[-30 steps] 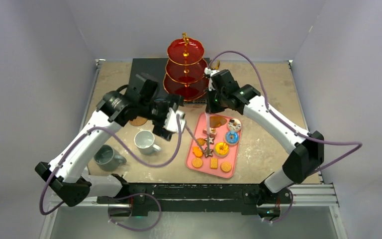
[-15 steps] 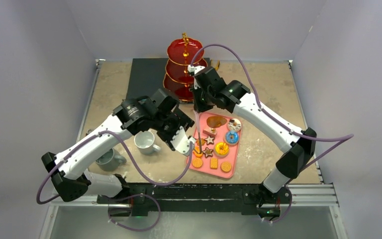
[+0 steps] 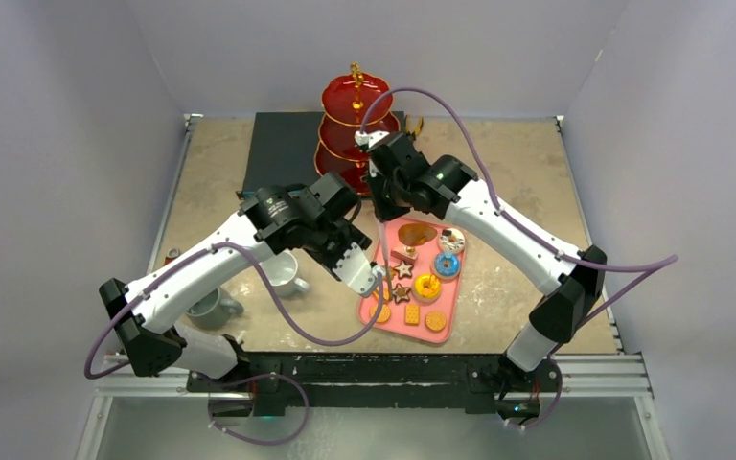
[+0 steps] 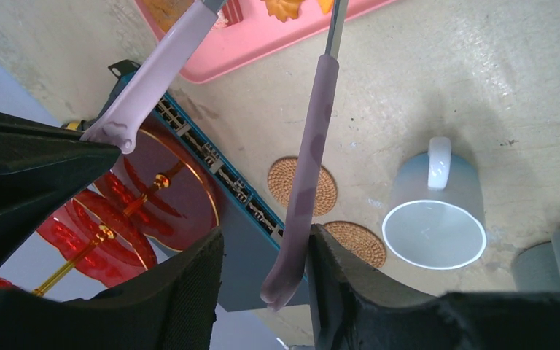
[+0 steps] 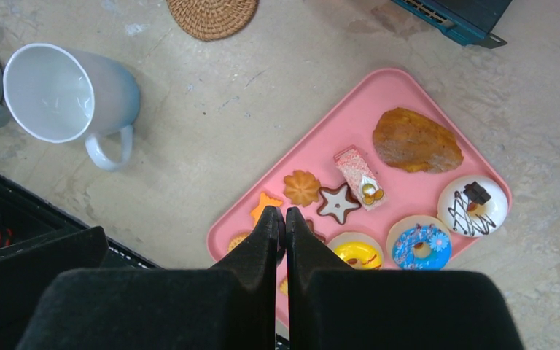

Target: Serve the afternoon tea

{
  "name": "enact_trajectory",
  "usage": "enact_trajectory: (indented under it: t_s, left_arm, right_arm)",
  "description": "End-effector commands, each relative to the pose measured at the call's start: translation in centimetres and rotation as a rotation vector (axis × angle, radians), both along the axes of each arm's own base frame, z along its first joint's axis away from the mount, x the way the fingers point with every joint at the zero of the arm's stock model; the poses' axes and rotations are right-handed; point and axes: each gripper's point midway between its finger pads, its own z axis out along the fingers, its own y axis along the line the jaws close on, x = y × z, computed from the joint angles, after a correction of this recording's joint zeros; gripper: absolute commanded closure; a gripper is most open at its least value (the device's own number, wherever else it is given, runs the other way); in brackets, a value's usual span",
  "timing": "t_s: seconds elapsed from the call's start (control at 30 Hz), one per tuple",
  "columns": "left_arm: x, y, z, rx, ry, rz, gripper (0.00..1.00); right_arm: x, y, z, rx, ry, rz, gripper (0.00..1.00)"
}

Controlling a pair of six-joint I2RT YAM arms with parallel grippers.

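Note:
Lilac-handled tongs (image 3: 381,244) hang over the pink tray's left end. My right gripper (image 3: 380,206) is shut on one handle; in its own view the right gripper (image 5: 284,211) shows both pads pressed together above the toy pastries (image 5: 357,251). My left gripper (image 4: 266,240) stands part-way open around the tongs' other handle (image 4: 310,168), which rests against one finger with a gap to the other. The red three-tier stand (image 3: 355,125) is at the back. The white mug (image 4: 434,226) and grey mug (image 4: 554,262) stand beside two cork coasters (image 4: 302,186).
The pink tray (image 3: 460,287) lies at the front centre, and its rim (image 5: 408,95) holds doughnuts, star biscuits and cookies. A flat dark electronics box (image 3: 283,144) sits behind the left arm, touching the stand's foot. The left arm partly covers the white mug (image 3: 283,273).
My left arm has lowered and turned near the tray's left edge, and its jaws have narrowed around a tongs handle. The right gripper has shifted slightly left with the tongs.

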Motion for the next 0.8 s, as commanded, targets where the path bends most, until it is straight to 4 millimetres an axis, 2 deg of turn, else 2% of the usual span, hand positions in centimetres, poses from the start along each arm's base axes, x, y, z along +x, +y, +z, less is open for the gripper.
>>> enact_trajectory:
  t_s: [0.0, 0.07, 0.3, 0.37, 0.43, 0.47, 0.67, 0.77]
  left_arm:
    - [0.6, -0.2, 2.1, -0.042, -0.073, 0.004, 0.59]
    - [0.5, -0.4, 2.0, -0.044, -0.069, 0.002, 0.65]
    - [-0.4, -0.9, 1.8, -0.072, -0.037, 0.011, 1.00]
    - [-0.8, -1.3, 2.2, -0.120, -0.013, 0.032, 1.00]
    - [-1.4, -1.4, 2.2, -0.168, 0.017, 0.066, 1.00]
    - [-1.7, -1.3, 2.5, -0.204, 0.019, 0.084, 1.00]
    - [-4.1, 0.4, 1.7, -0.362, 0.045, 0.158, 1.00]
    - [-4.9, 0.8, 2.0, -0.433, 0.062, 0.190, 1.00]
  right_arm:
    - [-0.2, 0.1, 2.0, 0.011, -0.041, 0.017, 1.00]
    - [-0.2, 0.3, 2.6, 0.021, -0.049, 0.019, 1.00]
    - [0.1, 0.9, 3.7, 0.049, -0.068, 0.029, 1.00]
    - [0.3, 1.1, 3.7, 0.055, -0.073, 0.029, 1.00]
    - [0.0, 1.3, 3.6, 0.068, -0.055, 0.031, 0.82]
    - [0.0, 1.3, 3.8, 0.076, -0.057, 0.018, 0.65]
    - [1.8, 0.4, 7.1, 0.137, -0.143, -0.066, 0.25]
    - [2.9, -0.8, 9.4, 0.192, -0.185, -0.121, 0.13]
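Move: The tongs' free purple tip already stands between the left hand's half-open fingers, about 1 cm back of their midpoint. From the left hand, the pastry tray's middle is about 18 cm right and 1 cm forward, the white mug about 13 cm left and level, the nearer coaster some 15 cm forward and 6 cm left, all roughly 20 cm below. From the right hand, gripping the other tip, the free tip is about 8 cm back and 10 cm left. The left fingers close on the tongs' free tip and pinch it, while the right hand, still holding the other tip, rises about 3 cm; only then do the right fingers open wide and let go, that hand edging up a little more. Keeping its grip, the left hand draws back about 4 cm and slightly left towards the white mug, its fingertips swinging some 15 degrees to the right. ##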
